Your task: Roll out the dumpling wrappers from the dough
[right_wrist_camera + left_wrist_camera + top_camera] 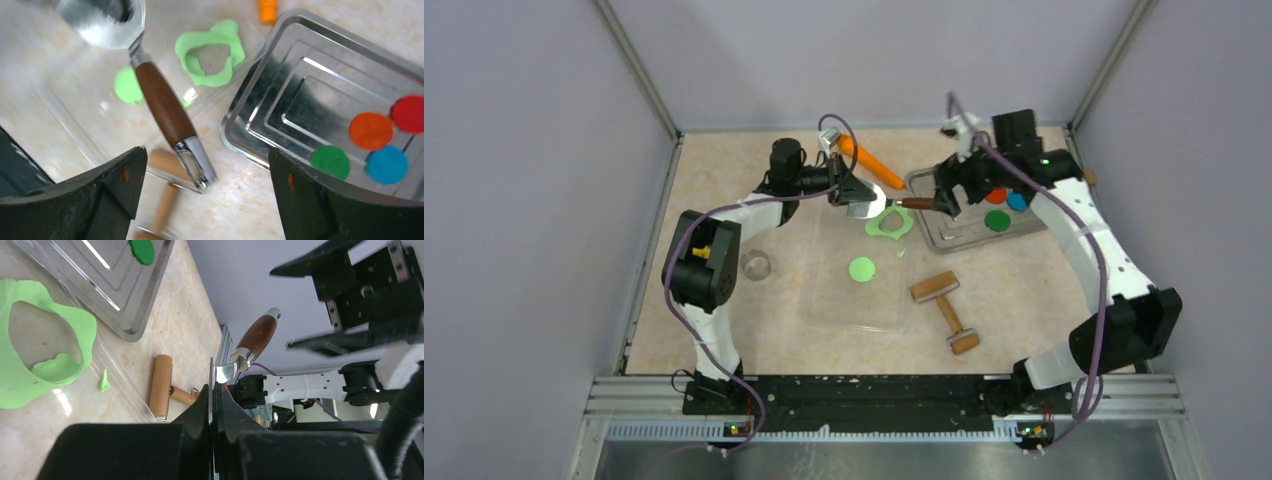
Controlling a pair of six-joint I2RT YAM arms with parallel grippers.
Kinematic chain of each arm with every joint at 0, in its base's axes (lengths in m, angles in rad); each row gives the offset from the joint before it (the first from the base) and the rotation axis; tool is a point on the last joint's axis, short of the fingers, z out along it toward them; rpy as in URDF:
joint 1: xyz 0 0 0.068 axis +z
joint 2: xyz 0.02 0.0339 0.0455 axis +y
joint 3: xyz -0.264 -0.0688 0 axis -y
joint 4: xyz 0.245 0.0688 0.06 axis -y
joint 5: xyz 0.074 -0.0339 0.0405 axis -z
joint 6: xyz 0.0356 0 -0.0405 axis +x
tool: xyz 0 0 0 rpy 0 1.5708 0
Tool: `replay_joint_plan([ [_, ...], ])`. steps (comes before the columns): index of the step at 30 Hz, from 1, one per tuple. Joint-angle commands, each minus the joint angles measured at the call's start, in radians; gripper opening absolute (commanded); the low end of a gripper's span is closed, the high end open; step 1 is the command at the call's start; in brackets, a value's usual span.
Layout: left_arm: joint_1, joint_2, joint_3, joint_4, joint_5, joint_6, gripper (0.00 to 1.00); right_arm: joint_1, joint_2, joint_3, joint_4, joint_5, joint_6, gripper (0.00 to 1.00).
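Note:
The dough [889,223] is a thin lime-green sheet with a round hole, lying on the clear mat [834,300]. It also shows in the left wrist view [75,327] and the right wrist view [222,75]. One dumpling wrapper [861,268], a small lime-green disc, lies on the mat nearer to me; it also shows in the right wrist view [126,86]. My left gripper [849,192] [214,390] is shut on the metal blade of a spatula [867,206]. The spatula's brown handle [162,107] points at my right gripper [944,203] [206,152], which is open with its jaws either side of the handle's end.
A metal tray [944,235] at the right holds red [407,114], orange [371,131], blue [386,164] and darker green [330,161] discs. A wooden roller [944,300] lies right of the mat. An orange tool [871,162] lies at the back. A small clear cup [756,264] stands left of the mat.

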Motion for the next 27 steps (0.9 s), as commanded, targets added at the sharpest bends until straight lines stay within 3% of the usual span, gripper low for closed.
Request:
replay_joint_plan([
  [1,0.014,-0.044,-0.037,0.286,0.096,-0.165,0.00,-0.207,-0.111,-0.060,0.229,-0.357,0.555,0.92],
  [6,0.013,-0.050,-0.048,0.304,0.106,-0.162,0.00,-0.228,-0.075,-0.173,0.319,-0.652,0.714,0.89],
  [14,0.014,-0.047,-0.042,0.304,0.098,-0.189,0.00,-0.228,-0.041,-0.226,0.414,-0.703,0.801,0.80],
  [22,0.013,-0.043,-0.036,0.268,0.096,-0.170,0.00,-0.222,0.004,-0.220,0.479,-0.757,0.837,0.63],
  [27,0.013,-0.044,-0.034,0.264,0.093,-0.165,0.00,-0.206,0.007,-0.237,0.480,-0.759,0.828,0.60],
])
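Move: The wooden scraper handle's middle lies about 7 cm to the right hand's left, 2 cm back and some 3 cm lower. Some 22 cm below that hand, the ring-shaped dough scrap is roughly 13 cm ahead and 17 cm left, the tray's middle 18 cm ahead and 8 cm right, and the wooden roller 8 cm back and 3 cm left. From the left hand, which pinches the blade, the handle is about 14 cm right, 1 cm back and 1 cm up. The left hand keeps its pinch on the blade and lifts the scraper about 2 cm. The right hand, open, first rises and veers right, then comes back leftward to bring its fingers around the handle's free end, ending some 4 cm left and 3 cm up. Its wrist swings nearly 60 degrees, until the fingers point left along the handle, and they close by about a third without visibly gripping. ##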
